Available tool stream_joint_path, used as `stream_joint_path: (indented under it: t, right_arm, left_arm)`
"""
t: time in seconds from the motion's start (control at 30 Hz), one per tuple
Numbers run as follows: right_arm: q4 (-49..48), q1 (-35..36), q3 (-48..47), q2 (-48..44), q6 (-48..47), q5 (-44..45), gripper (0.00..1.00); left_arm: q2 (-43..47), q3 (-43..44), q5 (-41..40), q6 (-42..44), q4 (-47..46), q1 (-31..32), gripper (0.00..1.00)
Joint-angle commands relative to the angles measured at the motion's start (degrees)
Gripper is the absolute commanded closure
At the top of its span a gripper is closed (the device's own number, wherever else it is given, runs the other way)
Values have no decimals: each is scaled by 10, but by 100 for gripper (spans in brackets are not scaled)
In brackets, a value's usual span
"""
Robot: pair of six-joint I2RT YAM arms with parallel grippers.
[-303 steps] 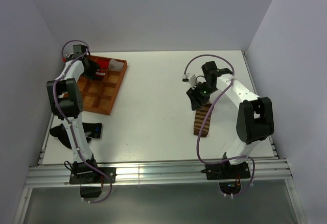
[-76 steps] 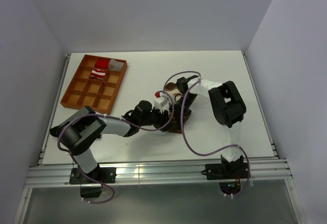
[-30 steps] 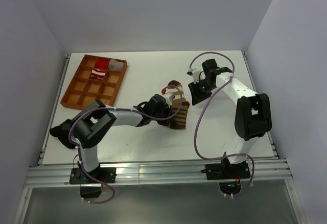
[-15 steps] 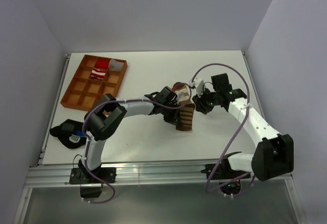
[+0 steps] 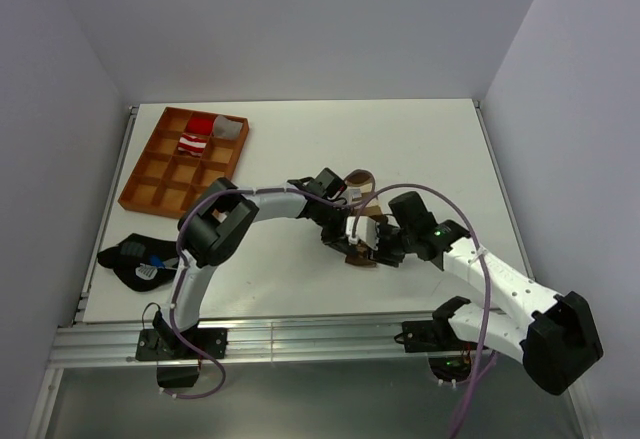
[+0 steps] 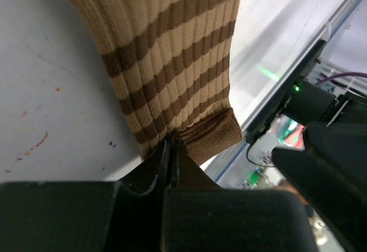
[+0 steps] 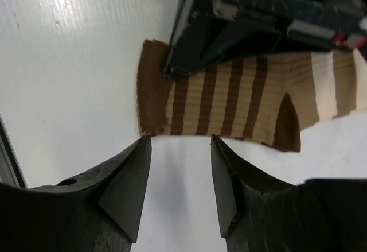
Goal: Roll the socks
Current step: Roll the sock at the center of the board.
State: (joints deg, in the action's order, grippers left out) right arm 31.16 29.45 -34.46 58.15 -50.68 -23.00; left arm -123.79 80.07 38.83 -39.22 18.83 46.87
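Note:
The dark-brown-and-tan striped sock (image 5: 362, 202) lies flat at the table's middle. It also shows in the left wrist view (image 6: 172, 51) and in the right wrist view (image 7: 229, 97). My left gripper (image 5: 345, 236) is shut on the sock's edge by the dark cuff (image 6: 172, 144). My right gripper (image 5: 373, 249) is open and empty, its fingertips (image 7: 178, 146) just short of the cuff end, on bare table. The red-and-white sock (image 5: 195, 139) lies in the orange tray (image 5: 160, 194) at the far left.
A black lump with a blue spot (image 5: 135, 259) lies by the table's left near edge. My left gripper's body (image 7: 258, 16) sits over the sock's far side in the right wrist view. The metal rail (image 5: 300, 339) runs along the near edge.
My right gripper has swung from the sock's right side round to its near cuff end. My left gripper has slid down the sock toward the cuff. The red-and-white sock stays in the tray.

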Motion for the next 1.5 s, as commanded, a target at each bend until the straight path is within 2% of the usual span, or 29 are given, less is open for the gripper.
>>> stream_joint_path:
  t: [0.0,0.3,0.7,0.97,1.07,1.1,1.2,1.33,1.37,1.47]
  right_arm:
    - [-39,34,4,6,-13,23,46]
    - [-45,118,7,58,1,64,46]
    - [-106,184,28,115,25,133,47]
    - [-133,192,47,134,36,168,60]
    - [-144,192,54,141,42,183,71]
    - [-145,192,56,137,44,182,76]
    - [-150,190,65,128,55,178,84]
    - [-144,182,69,112,66,159,87]
    - [-140,180,69,108,66,154,87]
    - [-124,162,63,100,65,126,87]
  left_arm:
    - [-50,-12,-38,18,95,1,100]
    - [-61,0,-36,23,106,-4,100]
    - [-62,-2,-33,25,106,-6,100]
    - [-63,-3,-24,20,100,-6,100]
    - [-56,-7,-23,13,91,-6,100]
    - [-53,-12,-21,12,88,-6,99]
    - [-39,-32,-15,-7,61,-9,96]
    - [-16,-58,-11,-45,21,-17,90]
    - [-3,-64,-13,-54,-1,-19,83]
    - [30,-106,-17,-98,-59,-31,72]
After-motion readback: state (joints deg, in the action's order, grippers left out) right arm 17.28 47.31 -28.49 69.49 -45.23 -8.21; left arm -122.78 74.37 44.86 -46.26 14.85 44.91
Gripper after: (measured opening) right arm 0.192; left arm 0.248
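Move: The right gripper hangs open beside the brown striped sock: the right-hand end of the sock's folded cuff is about 3 cm to its left, 1 cm back and some 6 cm below. The shut left gripper is about 7 cm to the right gripper's left, level fore and aft and about 6 cm lower, still pinching the cuff. From that left gripper, the cuff's right end lies about 4 cm right, 1 cm lower. The toe is roughly 17 cm farther out than the right gripper and 5 cm left. Keep the left gripper shut on the folded cuff, easing it back and left barely a centimetre. Bring the open right gripper down about 6 cm, left some 3 cm and slightly back, then close it on the cuff's free right end. Once it pinches the fold, start opening the left fingers beside it, drawing them slightly left. ##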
